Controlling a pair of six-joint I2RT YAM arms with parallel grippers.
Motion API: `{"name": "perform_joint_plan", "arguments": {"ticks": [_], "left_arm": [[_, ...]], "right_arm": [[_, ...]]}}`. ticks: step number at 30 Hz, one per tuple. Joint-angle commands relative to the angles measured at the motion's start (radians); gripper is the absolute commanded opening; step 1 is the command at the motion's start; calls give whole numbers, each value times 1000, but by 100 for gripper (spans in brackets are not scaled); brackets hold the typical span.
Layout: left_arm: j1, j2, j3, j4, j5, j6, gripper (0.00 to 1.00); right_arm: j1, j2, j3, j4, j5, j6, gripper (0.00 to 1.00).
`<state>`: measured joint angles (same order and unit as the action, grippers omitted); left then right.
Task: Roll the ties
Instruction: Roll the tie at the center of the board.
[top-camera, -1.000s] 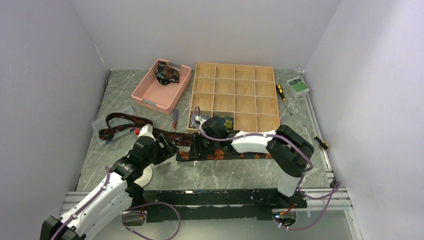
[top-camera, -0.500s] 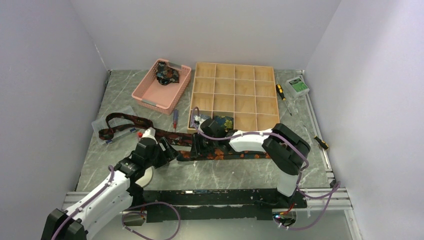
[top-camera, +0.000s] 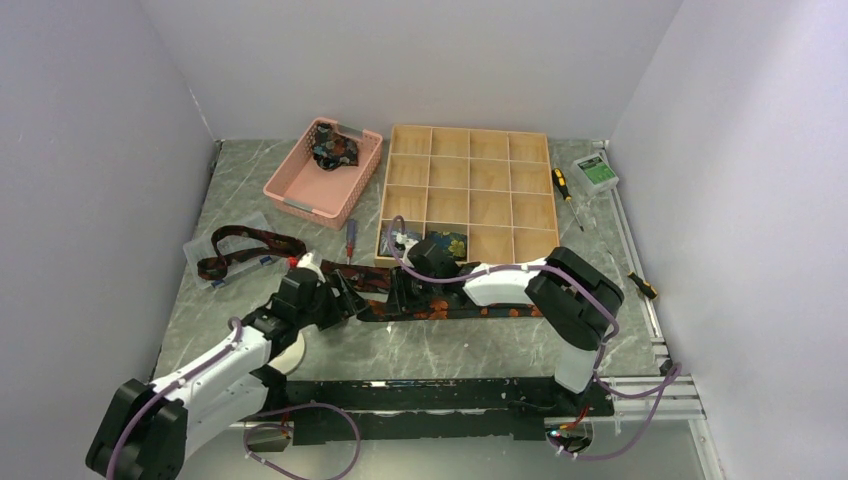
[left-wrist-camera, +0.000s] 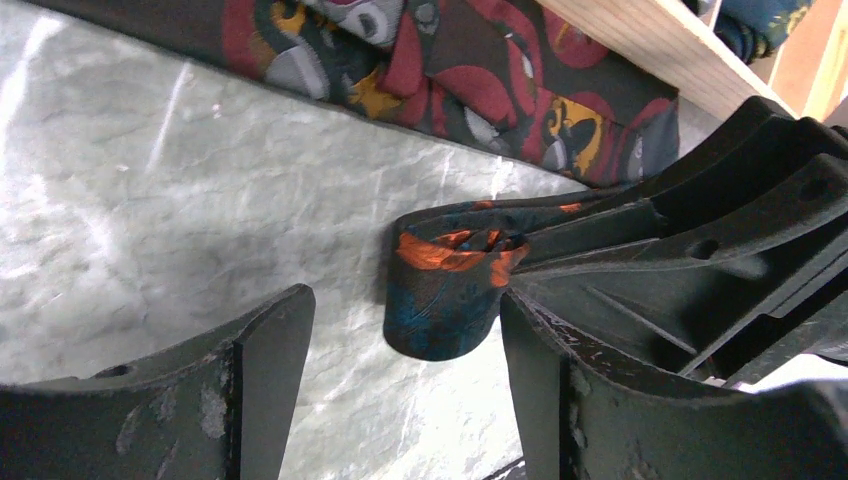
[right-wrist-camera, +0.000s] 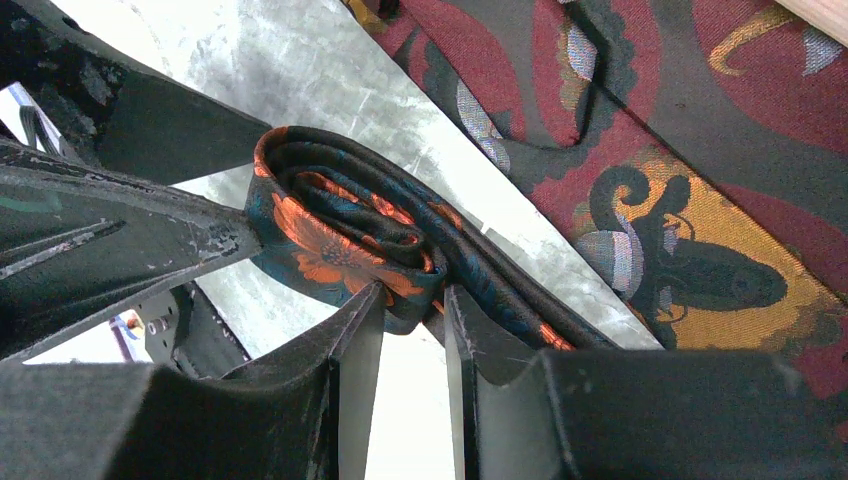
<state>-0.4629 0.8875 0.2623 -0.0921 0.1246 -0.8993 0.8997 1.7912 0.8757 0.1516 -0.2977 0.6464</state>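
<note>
A navy tie (top-camera: 470, 311) with orange flowers lies flat along the table. Its left end is wound into a small roll (right-wrist-camera: 330, 230). My right gripper (right-wrist-camera: 412, 315) is shut on the edge of that roll, a finger on each side of the coil. My left gripper (left-wrist-camera: 400, 350) stands open around the same roll (left-wrist-camera: 440, 300), which sits close to its right finger. In the top view the two grippers meet, left (top-camera: 350, 293) and right (top-camera: 398, 293). A maroon tie (top-camera: 250, 238) lies unrolled behind them, running toward the wooden tray. It also shows in the wrist views (left-wrist-camera: 450, 70).
A pink basket (top-camera: 300, 185) holds a bundled tie. The wooden grid tray (top-camera: 470, 190) has a rolled tie (top-camera: 447, 245) in a near compartment. Screwdrivers (top-camera: 563, 185) and a green-white box (top-camera: 595, 172) lie at the right. A white tape ring (top-camera: 292, 350) sits under the left arm.
My left gripper has slid right, up to the rolled end. My right gripper has narrowed its jaws onto the roll.
</note>
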Motion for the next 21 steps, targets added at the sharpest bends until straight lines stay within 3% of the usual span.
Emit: {"name": "perform_joint_plan", "arguments": {"ticks": [1, 13, 21], "left_arm": [[9, 39, 4, 135, 78, 31, 73], [10, 192, -35, 295, 185, 47, 67], [10, 273, -26, 348, 251, 56, 38]], "right_arm": [[-13, -12, -25, -7, 28, -35, 33], [-21, -9, -41, 16, 16, -29, 32], [-24, -15, -40, 18, 14, -26, 31]]}}
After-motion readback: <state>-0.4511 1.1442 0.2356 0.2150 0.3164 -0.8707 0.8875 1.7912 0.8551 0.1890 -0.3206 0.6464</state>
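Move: The rolled-up end of the tie lies about 4 cm to the right of the open left hand, level with it in reach and some 2 cm below. From the left hand, the folded second tie lies about 6 cm ahead, 1 cm right and 4 cm lower; the screwdriver is some 13 cm ahead and level sideways. From the right hand, still pinching the tie, the roll is roughly 2 cm left and 1 cm down. The left fingers come to either side of the rolled end of the tie and close on it, from wide open to under half. The hand first slides right towards the roll, then also sinks, travelling about 3 cm right and 1.5 cm down while turning some 10 degrees clockwise. The right hand stays in place and keeps its pinch on the tie just right of the roll. ##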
